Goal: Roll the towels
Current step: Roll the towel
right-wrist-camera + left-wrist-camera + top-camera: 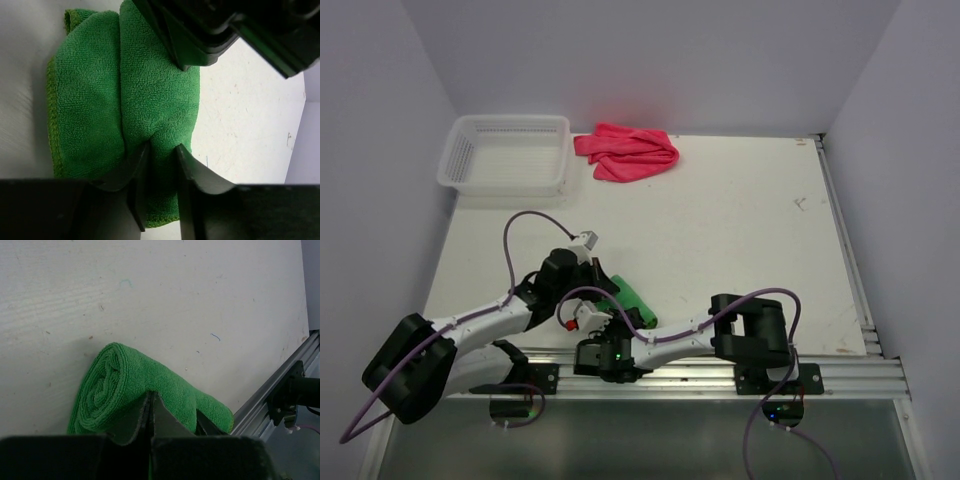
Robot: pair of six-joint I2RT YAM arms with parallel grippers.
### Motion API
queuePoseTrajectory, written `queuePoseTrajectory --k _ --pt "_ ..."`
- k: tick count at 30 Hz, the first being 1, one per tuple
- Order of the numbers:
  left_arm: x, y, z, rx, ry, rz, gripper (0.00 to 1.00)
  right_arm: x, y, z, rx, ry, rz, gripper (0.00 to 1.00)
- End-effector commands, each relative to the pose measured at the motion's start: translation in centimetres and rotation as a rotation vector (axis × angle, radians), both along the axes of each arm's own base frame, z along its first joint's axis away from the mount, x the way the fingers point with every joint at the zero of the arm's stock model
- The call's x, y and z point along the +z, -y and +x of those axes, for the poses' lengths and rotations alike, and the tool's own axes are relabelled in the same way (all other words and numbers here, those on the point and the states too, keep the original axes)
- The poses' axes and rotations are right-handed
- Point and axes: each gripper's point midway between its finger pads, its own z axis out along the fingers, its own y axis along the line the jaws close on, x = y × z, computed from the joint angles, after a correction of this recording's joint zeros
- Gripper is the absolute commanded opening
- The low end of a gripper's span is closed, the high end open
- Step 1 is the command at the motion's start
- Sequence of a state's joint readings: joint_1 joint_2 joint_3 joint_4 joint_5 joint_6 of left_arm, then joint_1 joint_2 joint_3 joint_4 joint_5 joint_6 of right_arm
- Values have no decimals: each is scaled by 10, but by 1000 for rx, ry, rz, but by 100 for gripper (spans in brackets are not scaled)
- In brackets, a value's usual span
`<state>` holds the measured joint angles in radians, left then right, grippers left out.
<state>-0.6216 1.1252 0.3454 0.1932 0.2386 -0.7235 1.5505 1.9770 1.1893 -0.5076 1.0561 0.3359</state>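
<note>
The green towel (632, 301) lies as a roll near the table's front edge, its spiral end (102, 392) facing the left wrist view. My left gripper (151, 396) is shut, jaws together with nothing between them, and its tips press against the side of the roll. My right gripper (162, 148) reaches in from the other side and is slightly open around a raised fold of the green towel (125, 95). In the top view both grippers crowd the roll, the left (603, 283) and the right (600, 320). The pink-red towel (626, 153) lies crumpled at the far edge.
A white mesh basket (506, 152) stands at the back left, beside the pink-red towel. The aluminium rail (720, 372) runs along the near edge just in front of the roll. White walls close in the table on three sides.
</note>
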Motion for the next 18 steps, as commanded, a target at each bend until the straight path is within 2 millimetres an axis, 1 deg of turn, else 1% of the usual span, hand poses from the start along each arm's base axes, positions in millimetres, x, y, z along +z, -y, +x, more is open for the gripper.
queuePoseTrajectory --k 1,3,5,7,8,12,13,14,15,16,17,18 --pt "-11 -2 2 13 5 15 0 -11 2 -10 22 -83 16 31" --pt "-21 -5 0 19 -16 38 0 -9 -1 -12 31 -103 53 34" --pt "-29 -8 -2 31 -35 54 0 1 -4 -15 36 -126 116 39" --pt "-33 -11 -5 36 -41 57 0 10 -8 -17 39 -143 177 42" --pt "-37 -13 -8 39 -49 61 0 21 -8 -17 41 -145 215 43" --pt "-43 -17 -13 47 -59 61 0 45 -11 -22 62 -179 341 46" --pt "-44 -17 -14 45 -62 60 0 46 -9 -23 61 -186 357 47" --pt "-47 -19 -16 48 -68 62 0 48 -10 -26 71 -212 384 48" --pt "-47 -19 -17 48 -69 60 0 59 -13 -25 70 -224 447 48" --pt "-49 -19 -18 47 -72 61 0 58 -9 -25 71 -242 463 48" --pt "-50 -20 -19 50 -74 60 0 63 -12 -29 90 -292 507 50" --pt "-51 -20 -20 49 -76 60 0 65 -13 -24 74 -328 561 51"
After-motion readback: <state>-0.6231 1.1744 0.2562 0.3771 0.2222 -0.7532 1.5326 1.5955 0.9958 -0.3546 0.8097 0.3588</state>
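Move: The green roll lies diagonally, far-left to near-right. Its middle is about 3 cm ahead and 3 cm left of the right hand and 1 cm below, with that hand pinching its near-right end. It is some 2 cm back and 3 cm right of the left hand, 3 cm lower. The towel's flat flap lies level with the right hand, about 6 cm to its left. The front rail is 10 cm straight back from it. The right fingers let go of the roll's near-right end, opening to about twice their gap, and the hand then lifts clear, some 5 cm up and 2 cm back, rolling its left side up and tipping down about 25 degrees in all. The left hand's shut fingertips stay on the roll's far-left end and press down another 1.5 cm. ##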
